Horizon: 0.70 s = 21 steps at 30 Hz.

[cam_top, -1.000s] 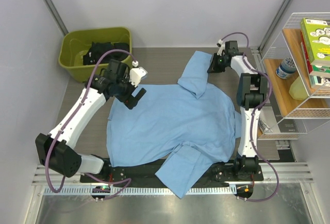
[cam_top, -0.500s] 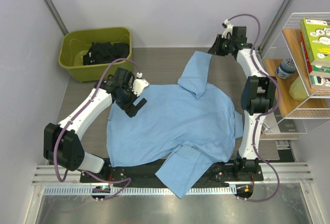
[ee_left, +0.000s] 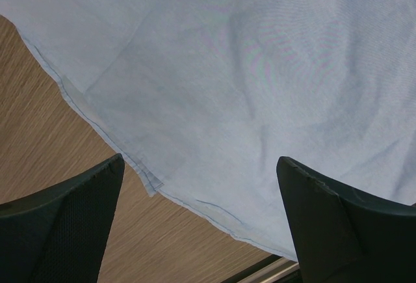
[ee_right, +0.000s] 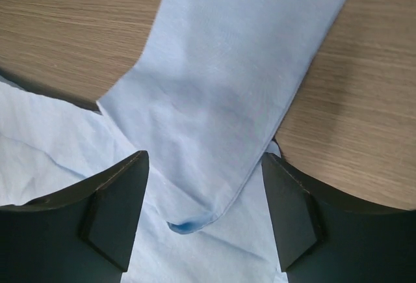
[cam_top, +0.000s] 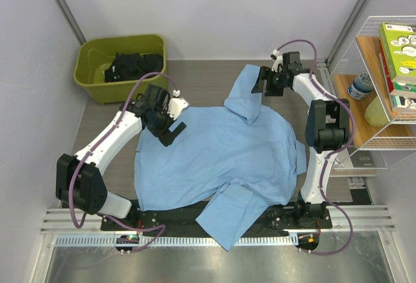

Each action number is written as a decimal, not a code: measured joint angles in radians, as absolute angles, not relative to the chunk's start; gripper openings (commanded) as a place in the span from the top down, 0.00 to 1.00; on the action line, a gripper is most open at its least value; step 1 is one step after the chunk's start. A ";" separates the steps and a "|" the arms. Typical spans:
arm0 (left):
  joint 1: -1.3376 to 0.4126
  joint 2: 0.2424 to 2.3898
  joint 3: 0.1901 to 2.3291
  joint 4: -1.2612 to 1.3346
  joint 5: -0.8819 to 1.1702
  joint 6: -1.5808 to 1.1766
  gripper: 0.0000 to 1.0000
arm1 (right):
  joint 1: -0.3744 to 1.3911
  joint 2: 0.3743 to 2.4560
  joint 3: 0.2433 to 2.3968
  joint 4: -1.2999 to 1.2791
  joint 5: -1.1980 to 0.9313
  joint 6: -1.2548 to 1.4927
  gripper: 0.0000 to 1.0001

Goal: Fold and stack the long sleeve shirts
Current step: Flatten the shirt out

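Note:
One light blue long sleeve shirt lies spread across the wooden table. A sleeve is folded back over its far part. My right gripper hovers open over that sleeve. In the right wrist view the folded sleeve runs between the right gripper's parted fingers, which hold nothing. Over the shirt's far left edge my left gripper stands wide open. The left wrist view shows the shirt's hem on the wood, between the left gripper's fingers and not touched by them.
A green bin holding dark clothes stands at the far left. A wire shelf with books and a jar is on the right. Another part of the shirt hangs over the near rail.
The right gripper's jaws have opened. It rose toward the back, then came down and left over the folded sleeve. The left gripper shifted slightly nearer, then stayed.

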<state>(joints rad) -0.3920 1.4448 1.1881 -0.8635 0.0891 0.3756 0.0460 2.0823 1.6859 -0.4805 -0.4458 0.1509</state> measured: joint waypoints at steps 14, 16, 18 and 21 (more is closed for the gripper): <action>-0.392 1.445 1.188 -0.863 0.067 0.401 0.00 | 0.042 2.208 1.662 -0.447 -0.451 0.264 0.44; -0.391 1.445 1.188 -0.863 0.063 0.405 0.00 | 0.041 2.214 1.662 -0.436 -0.470 0.287 0.62; -0.391 1.445 1.188 -0.863 0.060 0.406 0.00 | 0.041 2.224 1.662 -0.422 -0.490 0.307 0.73; -0.391 1.445 1.188 -0.864 0.059 0.410 0.00 | 0.041 2.239 1.660 -0.410 -0.529 0.341 0.97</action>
<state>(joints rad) -0.3912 1.4448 1.1881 -0.8639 0.0593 0.4099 0.0410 2.2391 1.6604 -0.4103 -0.5293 0.3408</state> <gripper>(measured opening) 0.996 0.253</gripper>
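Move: The right hand is open, about 7 cm over the shirt. The sleeve's right-hand edge, near the shoulder, lies almost straight below and 1 cm back. The sleeve's open end is roughly 17 cm ahead and 2 cm left. Its left corner is about 11 cm left and 2 cm back, its lower tip some 10 cm back and 5 cm left. From the left hand, that edge lies about 21 cm ahead, 27 cm right and 10 cm down. The right fingers come onto the shirt and close on the sleeve's right edge near the shoulder, pinching a little cloth. The hand gets there by sinking about 7 cm nearly straight down, the wrist tilting some 15 degrees, and near the bottom it slides 2 cm to the left, dragging the cloth as the wide-open fingers narrow to about a quarter. ##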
